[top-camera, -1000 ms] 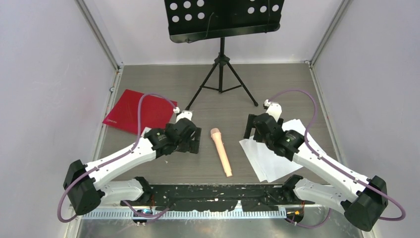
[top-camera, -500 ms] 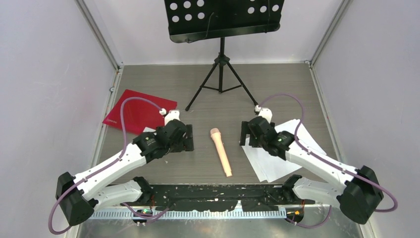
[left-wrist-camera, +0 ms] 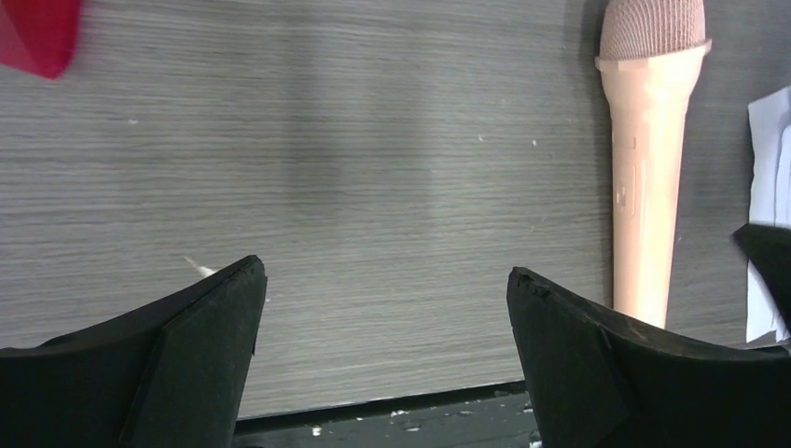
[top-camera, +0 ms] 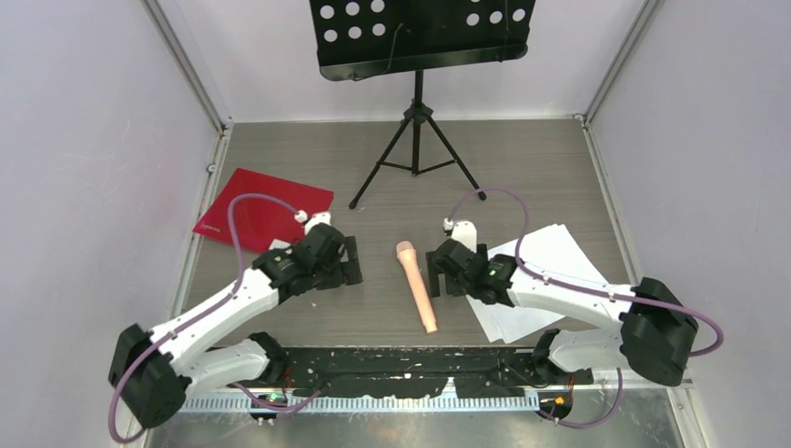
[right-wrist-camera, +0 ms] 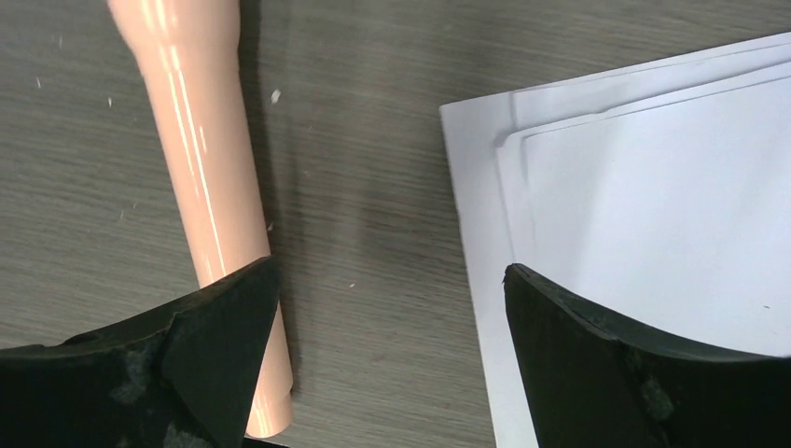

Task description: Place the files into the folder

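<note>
The folder (top-camera: 261,207) is a flat crimson-red cover lying closed at the table's left; one red corner (left-wrist-camera: 37,28) shows in the left wrist view. The files (top-camera: 555,252) are white sheets, loosely fanned, lying at the right (right-wrist-camera: 653,187) partly under my right arm. My left gripper (top-camera: 353,261) hovers open over bare table (left-wrist-camera: 384,275), right of the folder. My right gripper (top-camera: 434,271) is open too (right-wrist-camera: 392,271). One finger is over the microphone's handle and the other over the files' left edge.
A peach microphone (top-camera: 416,285) lies lengthwise between the two grippers (left-wrist-camera: 648,168) (right-wrist-camera: 201,140). A black music stand (top-camera: 420,37) on a tripod (top-camera: 417,154) stands at the back centre. White walls close in the left, right and rear sides.
My right gripper has swung left off the files to beside the microphone. My left gripper has drawn back slightly to the left. Both stayed open.
</note>
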Robot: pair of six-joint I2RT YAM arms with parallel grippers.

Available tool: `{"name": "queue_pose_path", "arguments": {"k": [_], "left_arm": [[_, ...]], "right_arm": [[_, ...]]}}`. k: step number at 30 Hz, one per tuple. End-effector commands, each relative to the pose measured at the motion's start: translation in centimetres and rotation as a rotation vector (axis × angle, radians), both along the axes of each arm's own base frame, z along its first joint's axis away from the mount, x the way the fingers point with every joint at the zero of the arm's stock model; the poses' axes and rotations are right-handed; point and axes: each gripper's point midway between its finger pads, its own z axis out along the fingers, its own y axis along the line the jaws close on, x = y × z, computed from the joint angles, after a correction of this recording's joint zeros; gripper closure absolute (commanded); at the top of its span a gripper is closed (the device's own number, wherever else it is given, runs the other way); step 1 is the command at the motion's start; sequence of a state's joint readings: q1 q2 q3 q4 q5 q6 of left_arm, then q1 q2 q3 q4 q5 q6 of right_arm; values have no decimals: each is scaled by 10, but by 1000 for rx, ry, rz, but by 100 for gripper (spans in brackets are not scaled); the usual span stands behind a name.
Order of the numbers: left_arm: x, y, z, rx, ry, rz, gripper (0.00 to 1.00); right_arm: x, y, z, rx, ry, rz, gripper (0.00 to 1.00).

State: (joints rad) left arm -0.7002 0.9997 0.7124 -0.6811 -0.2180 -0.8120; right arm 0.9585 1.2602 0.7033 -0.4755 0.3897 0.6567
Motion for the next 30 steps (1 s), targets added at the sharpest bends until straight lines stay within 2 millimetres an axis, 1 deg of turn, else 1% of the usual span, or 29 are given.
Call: {"name": "queue_pose_path", "arguments": {"k": [1,2,3,4,5,6,7,8,10,13,15,18,20,21,24,28,30], "left_arm": [[18,-45,23,-20,-60,-15,1],[19,-52,23,1,-56,-9,1],[20,-60,22,16,-48,-1,1],[22,-69,21,26,-48,2,1],[23,-78,18,36,-46,5,1],[26,-88,20,36,-52,6,1],[26,-99,17,43,-51,-7,1],[26,-108,10,64,-39,-18,1],[26,-126,5,72,-24,-47,1],[26,-150,0,65,-23,-91,1],[27,-162,-5,73,-11,-104,1],[30,-174,-14,128,1,-114,1],[32,-178,-20,147,8,-113,1],[33,-181,-27,157,19,-116,1],[32,-186,-40,172,45,-134,1],[26,-181,-60,203,86,-140,3],[22,-177,-67,204,102,-140,4]], "right_arm": [[29,-21,42,67,-122,-156,5],[34,-30,49,85,-138,-185,5],[34,-35,49,88,-136,-195,5],[38,-44,55,102,-150,-224,5],[37,-48,52,106,-141,-228,5],[40,-56,56,119,-151,-252,5],[39,-59,54,122,-141,-250,5],[40,-64,56,132,-146,-264,5],[39,-69,56,133,-144,-267,5],[38,-76,56,127,-151,-272,5],[38,-81,54,124,-150,-283,5],[37,-85,53,132,-147,-293,5],[36,-88,53,142,-148,-301,5],[37,-89,54,145,-153,-306,5],[36,-92,53,147,-153,-306,5],[36,-95,52,142,-152,-306,5],[35,-96,52,141,-153,-305,5]]}}
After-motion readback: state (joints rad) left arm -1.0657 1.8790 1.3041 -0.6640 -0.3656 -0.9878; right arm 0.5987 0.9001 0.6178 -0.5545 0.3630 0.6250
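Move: The microphone's middle lies about 19 cm to the left hand's right, some 2 cm ahead and 8 cm below. Farther on, the files' middle is roughly 48 cm right, 3 cm ahead and 10 cm below; the red folder is about 20 cm left, 22 cm ahead and 10 cm below. From the right hand, the files' middle lies about 19 cm right, 4 cm ahead and 6 cm below, the microphone 10 cm left, 3 cm ahead and 4 cm below. The left hand heads for the microphone, sweeping about 18 cm right and then sinking some 6 cm, until its still-open fingers hang over the handle, one to either side; the wrist rolls slightly, left side up. Meanwhile the right hand clears away, going right about 10 cm over the files, rising 5 cm and easing forward while turning clockwise. ##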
